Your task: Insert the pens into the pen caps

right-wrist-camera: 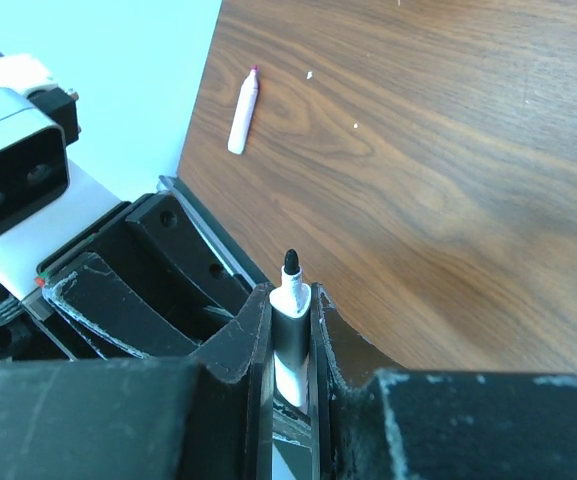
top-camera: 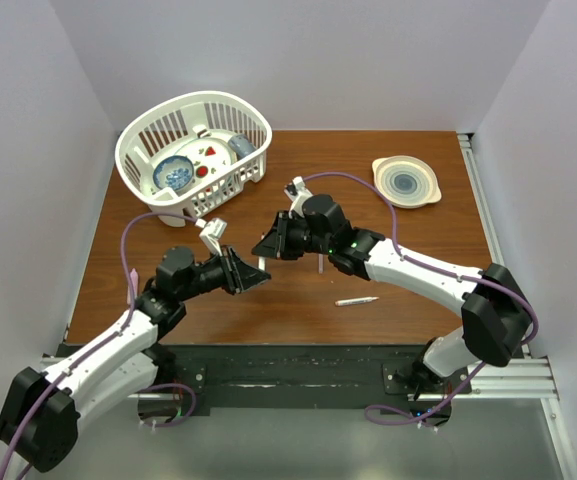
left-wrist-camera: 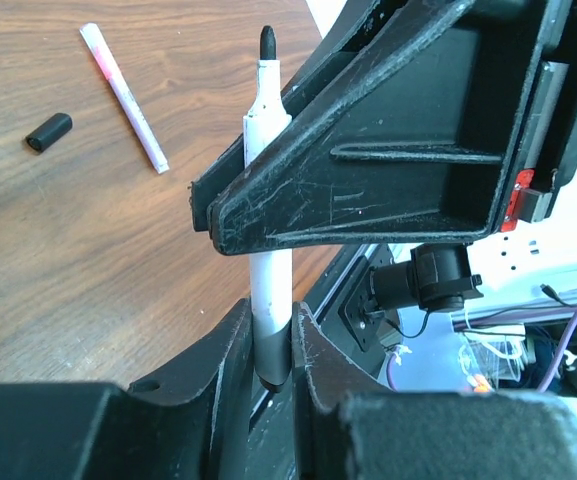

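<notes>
A white pen with a bare black tip is held roughly level between my two grippers, above the brown table. My left gripper is shut on its grey end. My right gripper is shut on the same pen's barrel just behind the tip. In the top view the left gripper and the right gripper meet at mid-table. A second pen, white with a pink band, lies on the wood with a black pen cap beside it. Another loose pen lies in front of the right arm.
A white basket holding dishes and small red pieces stands at the back left. A cream plate with a blue centre sits at the back right. A short white pen with a pink tip lies near the table's edge.
</notes>
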### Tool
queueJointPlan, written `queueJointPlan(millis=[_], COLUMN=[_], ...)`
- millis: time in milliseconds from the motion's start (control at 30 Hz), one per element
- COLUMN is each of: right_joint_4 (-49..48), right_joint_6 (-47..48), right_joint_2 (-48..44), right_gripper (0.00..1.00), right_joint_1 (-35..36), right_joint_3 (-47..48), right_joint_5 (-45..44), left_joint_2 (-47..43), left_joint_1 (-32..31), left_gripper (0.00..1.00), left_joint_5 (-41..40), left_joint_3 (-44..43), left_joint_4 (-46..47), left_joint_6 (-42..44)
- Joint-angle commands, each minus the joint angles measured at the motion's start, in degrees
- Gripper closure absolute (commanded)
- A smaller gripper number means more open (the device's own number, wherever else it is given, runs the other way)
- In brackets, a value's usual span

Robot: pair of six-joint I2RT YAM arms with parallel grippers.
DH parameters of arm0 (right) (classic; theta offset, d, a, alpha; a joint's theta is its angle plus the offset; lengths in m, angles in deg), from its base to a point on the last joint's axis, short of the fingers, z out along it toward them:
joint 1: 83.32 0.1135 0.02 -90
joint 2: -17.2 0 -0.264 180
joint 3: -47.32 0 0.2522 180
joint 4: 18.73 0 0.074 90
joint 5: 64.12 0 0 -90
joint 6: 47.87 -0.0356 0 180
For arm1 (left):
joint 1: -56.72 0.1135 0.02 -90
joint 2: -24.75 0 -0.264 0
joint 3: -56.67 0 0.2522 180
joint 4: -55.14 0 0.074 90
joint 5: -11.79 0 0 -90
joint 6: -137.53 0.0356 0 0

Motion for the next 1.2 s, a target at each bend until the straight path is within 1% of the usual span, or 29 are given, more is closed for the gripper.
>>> queueJointPlan(millis=[0,100,167,233,267,300,333,400,433,467,533,600,633,700,800,833,867,900,933,967,1000,1033,1067,1100,1133,1167], right_joint_4=[-2.7,-2.17,-0.08,0.9,3.43,4.76,7.47,9.86,11.09,11.62,13.55,15.83,17.59,17.61,12.7,10.33,9.53,9.34,10.91,12.75,15.03,19.41,21.54,23.47,29.06,32.16], right_joint_6=[1.55,2.78,4.45,6.2,6.82,7.35,9.36,13.05,15.94,16.84,20.69,24.21,25.27,28.43,32.3,37.1,39.93,45.71,48.37,51.79,57.05,59.8,62.61,66.99,69.3,71.58], right_joint_2=[-0.75,-0.39,-0.48,-0.83,-0.83,-1.01,-1.7,-2.85,-4.85,-5.83,-8.64,-9.62,-9.79,-10.23,-11.9,-12.17,-12.26,-11.47,-10.42,-8.67,-4.65,-2.0,0.37,2.57,7.82,10.13], right_gripper=[1.0,1.0,1.0,0.9,0.83,0.66,0.62,0.6,0.56,0.54,0.49,0.48,0.49,0.49,0.5,0.5,0.5,0.51,0.51,0.51,0.51,0.51,0.51,0.49,0.47,0.45], right_joint_1=[1.54,1.98,1.98,1.9,1.9,1.9,1.9,1.72,1.72,1.72,1.63,1.11,0.58,-1.43,-3.64,-4.51,-4.87,-5.48,-5.92,-6.45,-7.58,-8.12,-8.47,-9.0,-9.26,-9.44], right_joint_3=[0.2,0.46,1.25,1.69,2.82,3.53,4.24,6.34,6.87,7.31,7.93,8.98,9.51,9.43,6.27,5.48,3.91,3.63,3.71,5.46,6.86,8.27,11.07,12.4,14.16,17.92], right_joint_5=[3.89,5.29,5.29,5.38,5.56,4.95,4.25,4.07,3.02,2.23,-1.71,-5.06,-7.17,-5.88,-0.79,0.01,0.02,-0.07,0.19,0.98,2.12,2.13,1.43,-1.62,-1.74,-1.04], left_joint_2=[1.34,2.83,3.54,3.71,3.71,3.54,3.28,2.57,1.53,0.91,-0.85,-1.82,-2.69,-2.88,-2.0,-1.65,-1.65,-1.91,-2.96,-3.75,-4.63,-6.29,-7.0,-7.62,-8.67,-9.11], left_joint_1=[-0.06,-0.06,0.03,0.03,0.03,0.12,0.12,0.21,0.47,0.56,1.17,2.05,2.92,3.72,4.51,4.51,4.51,4.51,4.51,4.51,4.51,4.51,4.51,4.51,4.51,4.51], left_gripper=[1.0,1.0,1.0,1.0,1.0,1.0,1.0,1.0,1.0,1.0,1.0,1.0,1.0,1.0,1.0,1.0,1.0,1.0,1.0,1.0,1.0,1.0,1.0,1.0,1.0,1.0], left_joint_5=[2.67,4.33,5.13,5.13,4.35,3.99,3.73,2.15,0.92,-1.44,-4.6,-6.9,-9.09,-10.07,-11.47,-13.57,-14.81,-16.04,-17.96,-17.9,-17.03,-15.54,-15.61,-16.22,-17.97,-18.42], left_joint_3=[-2.22,-2.57,-2.84,-3.45,-3.71,-4.41,-4.94,-6.69,-7.23,-7.75,-9.07,-10.3,-10.83,-12.41,-15.13,-15.75,-16.19,-16.63,-16.64,-16.55,-16.2,-15.94,-15.93,-16.02,-16.37,-17.07], left_joint_4=[4.64,5.95,6.66,6.66,6.23,5.79,4.91,-0.26,-2.54,-6.57,-12.11,-15.47,-20.27,-23.03,-28.3,-30.93,-32.08,-33.05,-34.19,-33.94,-33.42,-32.28,-32.18,-32.36,-33.58,-33.94], left_joint_6=[1.42,1.86,2.21,3.0,3.09,3.35,4.49,6.42,8.61,9.85,12.65,13.46,13.64,14.25,17.5,19.68,20.75,21.63,22.42,22.52,22.69,23.13,23.31,23.48,23.83,24.01])
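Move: Both hands hold the white pen between them, the left at its lower end, the right higher up. The black cap lies on the table about 6 cm ahead of the right hand, 7 cm to its right and some 17 cm below, and the pink pen lies about 6 cm farther right, level with the cap. From the left hand the cap is roughly 11 cm ahead, 6 cm to its right and 14 cm below. The right hand first opens its fingers to about half and lets go of the pen while backing off a little, then arcs up some 7 cm and down again, to the right and forward towards the black cap, ending about 7 cm each way and rolled by some 50 degrees. The left hand keeps its pinch on the pen's lower end and, once the right starts to leave, draws it about 6 cm left and a little forward, clear of the right hand, turning some 25 degrees. ##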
